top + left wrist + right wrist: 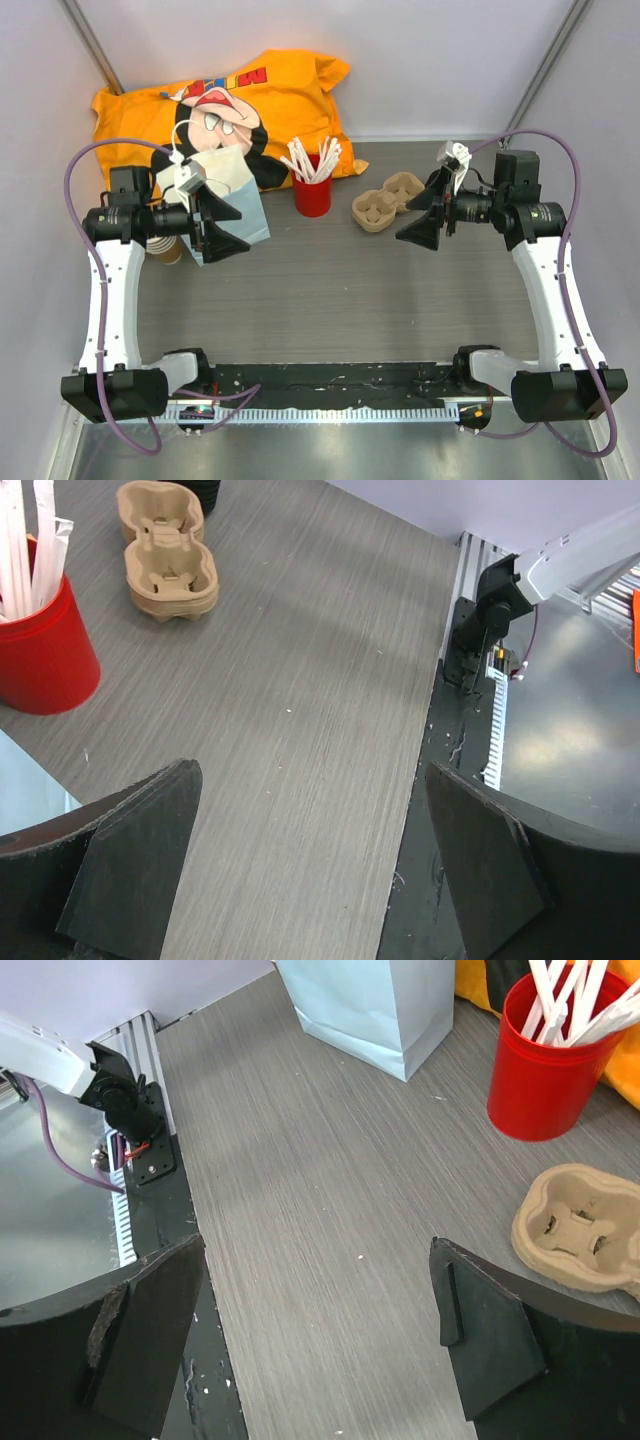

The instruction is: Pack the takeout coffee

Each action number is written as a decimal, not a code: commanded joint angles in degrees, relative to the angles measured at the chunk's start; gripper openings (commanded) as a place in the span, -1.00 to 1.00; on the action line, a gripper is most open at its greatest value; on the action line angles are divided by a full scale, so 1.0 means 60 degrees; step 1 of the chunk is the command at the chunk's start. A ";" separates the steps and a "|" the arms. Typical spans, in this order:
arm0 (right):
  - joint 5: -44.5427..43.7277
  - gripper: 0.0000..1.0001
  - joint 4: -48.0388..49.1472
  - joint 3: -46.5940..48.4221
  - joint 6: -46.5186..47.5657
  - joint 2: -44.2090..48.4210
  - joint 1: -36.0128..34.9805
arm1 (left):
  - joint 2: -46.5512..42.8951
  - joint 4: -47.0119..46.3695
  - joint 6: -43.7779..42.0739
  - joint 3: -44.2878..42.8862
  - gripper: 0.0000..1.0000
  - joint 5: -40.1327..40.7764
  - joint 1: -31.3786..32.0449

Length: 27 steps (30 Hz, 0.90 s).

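I cannot make out the takeout coffee for certain. A dark rounded edge (205,490) shows just past the cardboard cup carrier (165,550), and the right arm covers that spot in the top view. My left gripper (243,232) hangs open over the table in front of a light blue paper bag (232,200), with nothing between its fingers (140,860). On the right, my right gripper (402,222) is also open and empty, beside the carrier (385,203). The two grippers face each other across the table.
A red cup of white sticks (312,185) stands between bag and carrier. An orange printed cloth bag (220,105) lies at the back. A stack of brown paper cups (166,250) sits partly under the left arm. A black rail (330,378) runs along the near edge.
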<state>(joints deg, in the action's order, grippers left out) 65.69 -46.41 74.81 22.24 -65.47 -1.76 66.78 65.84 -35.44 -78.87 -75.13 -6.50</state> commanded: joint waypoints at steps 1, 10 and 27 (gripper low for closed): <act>0.0404 0.99 0.0030 0.0350 0.0131 0.0233 0.0030 | -0.0203 0.0261 -0.0318 -0.0360 0.99 -0.0398 -0.0059; 0.0345 0.99 0.0016 0.0203 0.0673 0.0145 0.0044 | -0.0364 0.2882 -0.3394 -0.1618 0.99 -0.0926 -0.0059; -0.0123 0.99 0.0001 0.0101 0.1054 0.0189 0.0044 | -0.0159 -0.1333 0.0004 -0.3057 0.99 0.3698 -0.0059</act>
<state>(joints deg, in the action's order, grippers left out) 65.32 -46.78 74.89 27.35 -65.25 -1.76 64.69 65.49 -38.39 -98.67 -64.03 -6.50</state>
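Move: From the left hand the paper bag stands about 15 cm ahead and 7 cm to the left, its middle some 18 cm lower. The cup stack is roughly 10 cm ahead and 17 cm left of the hand; the red straw cup is 22 cm ahead and 13 cm right, both about 22 cm below. From the idle right hand the bag lies some 14 cm ahead, 38 cm left and 18 cm down. The open left hand climbs about 9 cm near the paper bag, easing back then forward, rolling some 25 degrees. ##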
